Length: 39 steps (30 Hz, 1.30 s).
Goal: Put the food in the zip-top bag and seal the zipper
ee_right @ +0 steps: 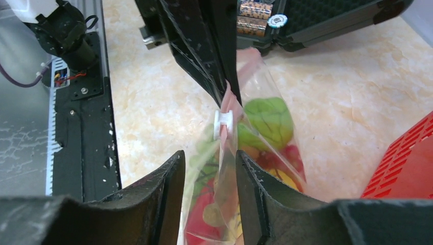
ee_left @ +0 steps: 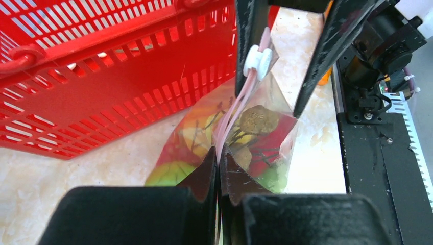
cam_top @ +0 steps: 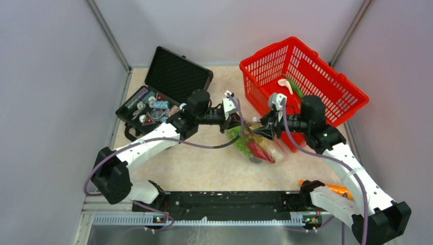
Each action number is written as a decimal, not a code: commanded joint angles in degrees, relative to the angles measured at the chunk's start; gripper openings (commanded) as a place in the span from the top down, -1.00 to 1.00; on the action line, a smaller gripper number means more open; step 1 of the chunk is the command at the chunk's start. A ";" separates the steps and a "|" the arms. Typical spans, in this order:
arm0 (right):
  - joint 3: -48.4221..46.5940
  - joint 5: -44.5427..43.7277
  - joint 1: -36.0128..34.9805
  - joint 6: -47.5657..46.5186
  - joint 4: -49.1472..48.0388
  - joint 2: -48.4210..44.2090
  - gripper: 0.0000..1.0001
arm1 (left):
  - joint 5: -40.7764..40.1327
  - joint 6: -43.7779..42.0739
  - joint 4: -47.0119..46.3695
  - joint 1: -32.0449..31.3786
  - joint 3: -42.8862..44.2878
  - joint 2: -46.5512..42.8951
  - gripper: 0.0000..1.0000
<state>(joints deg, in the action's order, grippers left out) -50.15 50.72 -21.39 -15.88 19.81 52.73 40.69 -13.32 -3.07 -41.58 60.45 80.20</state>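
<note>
The zip-top bag (cam_top: 258, 148) hangs between both grippers above the table, full of food (cam_top: 245, 144): green, red and yellow toy pieces and a brown bit (ee_left: 258, 120). My left gripper (cam_top: 234, 121) is shut on the pink zipper (ee_left: 240, 97) at one end of the mouth edge, as the left wrist view shows (ee_left: 218, 159). My right gripper (cam_top: 266, 126) stands open, its fingers either side of the bag's top edge (ee_right: 209, 155) without pinching it. A white slider (ee_right: 223, 124) sits on the zipper between the two grippers.
A red basket (cam_top: 265, 66) stands at the back right, close behind the bag, with pink and green items inside. An open black case (cam_top: 176, 71) with chips sits at the back left. An orange item (cam_top: 337, 189) lies by the right arm's base.
</note>
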 commanded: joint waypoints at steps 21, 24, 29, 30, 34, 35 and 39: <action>0.96 2.21 -1.93 4.31 -12.72 4.05 0.93 | 0.22 1.52 -7.55 -0.60 -2.38 -6.72 1.00; 1.81 2.70 -1.97 4.42 -13.50 3.81 0.51 | 0.27 1.80 -7.97 -0.63 -2.44 -6.69 1.00; 2.50 3.28 -1.97 4.00 -13.91 3.68 0.52 | 0.01 2.05 -8.53 -0.60 -2.91 -6.94 1.00; 2.70 3.60 -1.93 4.01 -14.14 3.62 0.61 | -0.04 2.00 -8.65 -0.60 -3.00 -7.06 1.00; 3.18 4.27 -1.92 5.82 -17.00 3.86 0.95 | 0.38 1.76 -8.38 -0.60 -3.05 -7.12 1.00; 3.21 4.29 -1.96 6.30 -17.54 3.93 1.00 | 0.48 1.72 -8.36 -0.60 -3.07 -7.08 1.00; 2.88 3.56 -2.04 6.42 -16.76 3.93 1.00 | 0.78 1.92 -8.18 -0.60 -2.97 -7.29 0.69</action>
<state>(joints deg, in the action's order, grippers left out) -47.22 52.82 -22.76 -10.33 6.00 56.82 40.69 -11.86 -6.02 -42.04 57.12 75.64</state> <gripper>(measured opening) 0.003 0.013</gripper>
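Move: Just beyond the right hand's parted fingers, the zipper's white slider sits about 2 cm ahead, 2 cm to the left and 1 cm higher. The food in the bag hangs some 13 cm below, 5 cm back and 2 cm to the right; the red basket is about 13 cm ahead, 20 cm right and 8 cm lower. From the left hand, already pinching the zipper strip, the slider is roughly 4 cm right, 2 cm back and 2 cm higher. Reaching left and forward about 2.5 cm to the slider, the right hand rises slightly and nearly shuts, reopens part way while sinking back about 1 cm, then closes fully on the strip right at the slider, its wrist rolled some 5 degrees. The left hand keeps its pinch on the strip and eases up and back about 1.5 cm each. ##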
